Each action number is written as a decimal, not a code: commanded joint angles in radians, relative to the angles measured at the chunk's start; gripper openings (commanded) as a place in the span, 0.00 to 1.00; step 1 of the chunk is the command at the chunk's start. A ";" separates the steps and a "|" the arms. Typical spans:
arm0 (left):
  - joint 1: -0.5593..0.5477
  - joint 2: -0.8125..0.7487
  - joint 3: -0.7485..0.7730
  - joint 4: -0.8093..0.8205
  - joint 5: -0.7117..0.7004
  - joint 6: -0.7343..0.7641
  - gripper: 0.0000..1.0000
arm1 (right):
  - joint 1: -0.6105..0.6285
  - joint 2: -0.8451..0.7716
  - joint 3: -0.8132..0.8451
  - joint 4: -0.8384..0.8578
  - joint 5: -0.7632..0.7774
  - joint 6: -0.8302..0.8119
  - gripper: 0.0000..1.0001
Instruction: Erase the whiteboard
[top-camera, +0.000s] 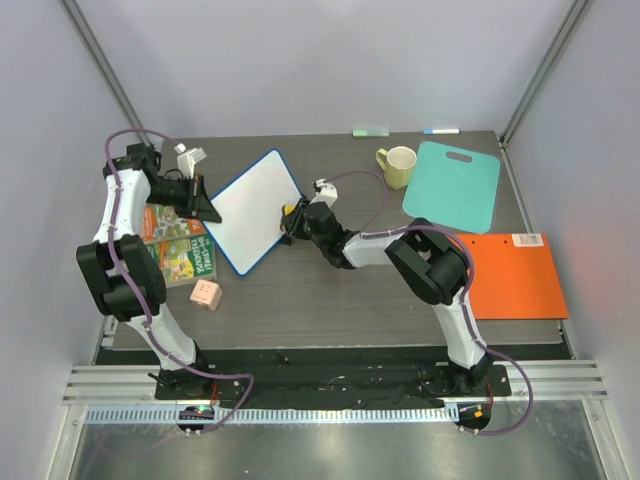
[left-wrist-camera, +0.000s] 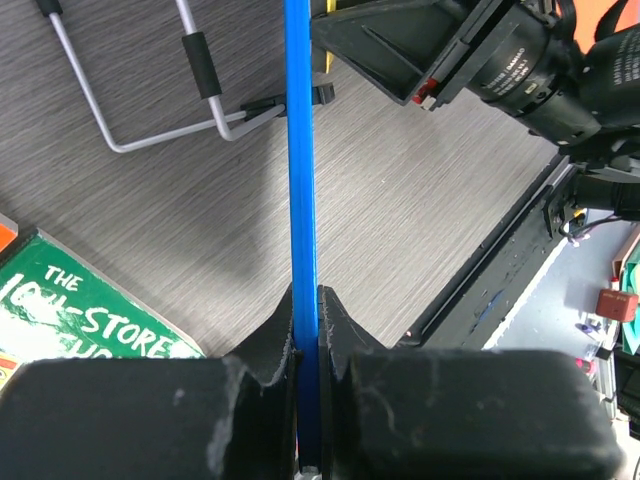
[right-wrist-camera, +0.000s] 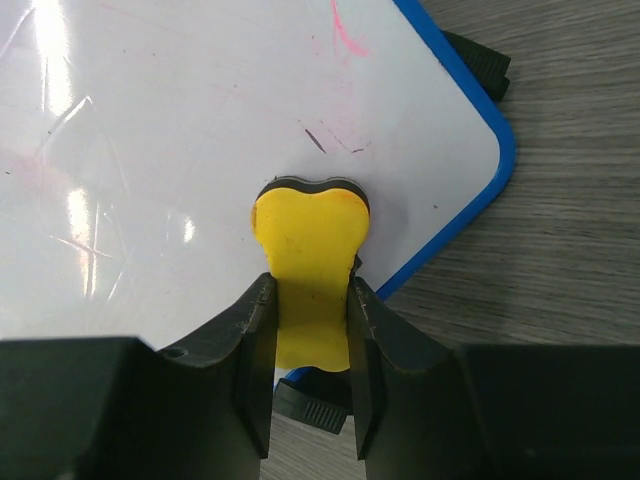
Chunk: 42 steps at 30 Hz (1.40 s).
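The whiteboard (top-camera: 250, 212) is white with a blue rim and stands tilted at the table's middle left. My left gripper (top-camera: 207, 207) is shut on its left edge; the left wrist view shows the blue rim (left-wrist-camera: 300, 180) clamped between the fingers. My right gripper (top-camera: 291, 222) is shut on a yellow eraser (right-wrist-camera: 310, 270) and presses it against the board's right side. Faint pink marks (right-wrist-camera: 345, 40) and a short dark stroke (right-wrist-camera: 315, 140) remain on the white surface (right-wrist-camera: 150, 150) above the eraser.
Green books (top-camera: 178, 245) lie left of the board, with a pink cube (top-camera: 206, 294) in front. A cream mug (top-camera: 398, 166), a teal cutting board (top-camera: 455, 185) and an orange folder (top-camera: 512, 275) lie to the right. A wire stand (left-wrist-camera: 150, 90) lies under the board.
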 joint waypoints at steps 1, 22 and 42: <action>0.000 -0.050 -0.002 -0.044 0.064 0.011 0.00 | 0.006 0.012 -0.003 0.120 -0.059 0.027 0.01; 0.000 -0.045 -0.001 -0.058 0.067 0.023 0.00 | 0.056 0.076 0.074 0.165 -0.154 0.015 0.01; 0.001 -0.031 0.021 -0.012 0.083 -0.042 0.00 | 0.180 0.119 0.198 0.027 -0.196 -0.069 0.01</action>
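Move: The right hand holds the yellow eraser against the lower right of the whiteboard; the board's middle lies about 8 cm to its left, 2 cm ahead and 5 cm higher. The small dark mark is roughly 3 cm ahead, straight in line sideways, and 6 cm up. On the table, the green book lies some 25 cm left, 11 cm back and 8 cm below. From the left hand gripping the edge, the board's middle is about 11 cm right, 1 cm ahead and 5 cm lower. Keeping the eraser on the whiteboard, the right hand wipes it left from near the lower right edge towards the board's middle, about 5.5 cm, slowly then faster, rising nearly 2 cm late on and ending turned some 5 degrees counter-clockwise and tipped up. The left hand keeps its grip and is carried about 1.5 cm left, also turning slightly counter-clockwise. ##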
